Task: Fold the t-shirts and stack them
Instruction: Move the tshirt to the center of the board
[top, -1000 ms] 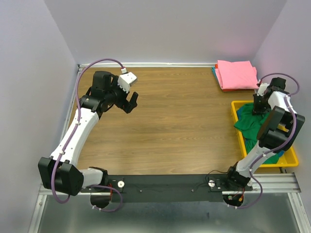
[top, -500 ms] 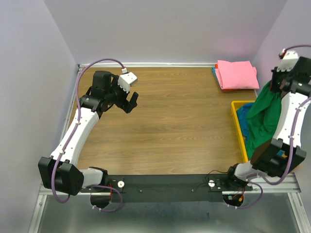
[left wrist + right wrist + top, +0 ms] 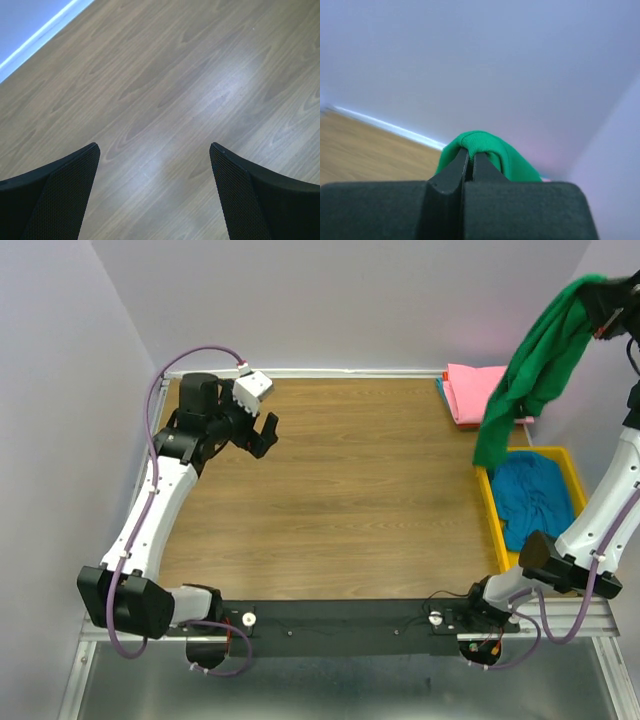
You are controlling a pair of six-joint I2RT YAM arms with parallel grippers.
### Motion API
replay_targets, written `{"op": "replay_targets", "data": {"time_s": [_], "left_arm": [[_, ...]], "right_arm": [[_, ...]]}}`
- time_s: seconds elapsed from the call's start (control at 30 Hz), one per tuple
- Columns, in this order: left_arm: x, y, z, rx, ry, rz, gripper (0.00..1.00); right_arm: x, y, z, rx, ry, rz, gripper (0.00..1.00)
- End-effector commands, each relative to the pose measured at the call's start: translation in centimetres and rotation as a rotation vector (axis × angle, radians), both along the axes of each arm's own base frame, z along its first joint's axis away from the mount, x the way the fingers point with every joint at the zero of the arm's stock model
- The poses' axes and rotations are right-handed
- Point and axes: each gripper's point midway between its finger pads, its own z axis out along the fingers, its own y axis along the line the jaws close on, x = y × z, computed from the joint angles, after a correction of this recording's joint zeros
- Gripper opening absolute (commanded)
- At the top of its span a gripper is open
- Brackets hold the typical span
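Observation:
High at the top right, my right gripper (image 3: 604, 292) is shut on the dark green t-shirt (image 3: 535, 365), which hangs down from it above the back right of the table. In the right wrist view the green t-shirt (image 3: 485, 150) bulges over the right gripper (image 3: 471, 156), pinched between the closed jaws. A teal-blue t-shirt (image 3: 530, 495) lies crumpled in the yellow tray (image 3: 492, 515). A folded pink t-shirt (image 3: 478, 395) lies at the back right corner. My left gripper (image 3: 262, 430) hovers open over the back left of the table; the left wrist view shows only bare wood between the left gripper (image 3: 155, 150) fingers.
The lilac walls enclose the table at the back and both sides. A teal edge (image 3: 441, 390) shows under the pink shirt. The black rail (image 3: 340, 625) with the arm bases runs along the near edge.
The right arm has risen high and lifted the green t-shirt out of the yellow tray, uncovering the teal-blue one. The left arm shifted slightly back and left, still open.

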Motion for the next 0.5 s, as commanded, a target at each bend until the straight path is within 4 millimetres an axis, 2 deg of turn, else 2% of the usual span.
{"op": "replay_targets", "data": {"time_s": [0.0, 0.1, 0.17, 0.23, 0.27, 0.3, 0.37, 0.4, 0.43, 0.47], "left_arm": [[1.2, 0.6, 2.4, -0.054, -0.042, 0.043, 0.98], [1.9, 1.6, 3.2, -0.080, -0.052, 0.089, 0.98], [2.4, 2.4, 3.9, -0.105, -0.059, 0.114, 0.98], [2.7, 2.7, 4.9, -0.132, -0.071, 0.115, 0.98], [2.8, 3.1, 5.2, -0.140, -0.074, 0.120, 0.99], [2.9, 3.1, 5.4, -0.150, -0.071, 0.107, 0.98], [3.1, 3.6, 5.5, -0.156, -0.067, 0.118, 0.98], [3.1, 3.8, 5.8, -0.160, -0.072, 0.115, 0.99], [3.1, 3.9, 6.0, -0.164, -0.074, 0.116, 0.98], [3.1, 4.2, 6.0, -0.165, -0.075, 0.120, 0.99]], "right_arm": [[-3.4, 6.0, 7.5, 0.138, -0.187, 0.314, 0.00], [-5.3, 8.0, 11.4, 0.147, -0.335, 0.402, 0.00], [-4.6, 8.4, 12.3, 0.209, -0.344, 0.437, 0.00], [-3.9, 10.2, 12.6, 0.248, -0.339, 0.506, 0.00], [-3.4, 11.0, 12.3, 0.260, -0.323, 0.534, 0.01], [-2.2, 12.9, 10.9, 0.281, -0.274, 0.578, 0.00], [-0.5, 15.2, 8.9, 0.304, -0.207, 0.600, 0.01], [-0.3, 18.3, 7.3, 0.283, -0.169, 0.650, 0.01], [1.2, 19.6, 5.0, 0.290, -0.105, 0.655, 0.01], [1.6, 21.3, 3.9, 0.290, -0.079, 0.660, 0.01]]}}
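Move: The middle of the board, where the green t-shirt is to go, lies about 40 cm left of the right hand, 4 cm back and nearly 60 cm below. The pink t-shirt stack is about 20 cm ahead and 4 cm left of that hand; the yellow bin is 6 cm back and 8 cm right, both far below. From the left hand, the board's middle is some 21 cm right, 4 cm back and 27 cm down. Still pinching the green t-shirt, the right hand swings about 16 cm left and rises; left hand rises leftward. ##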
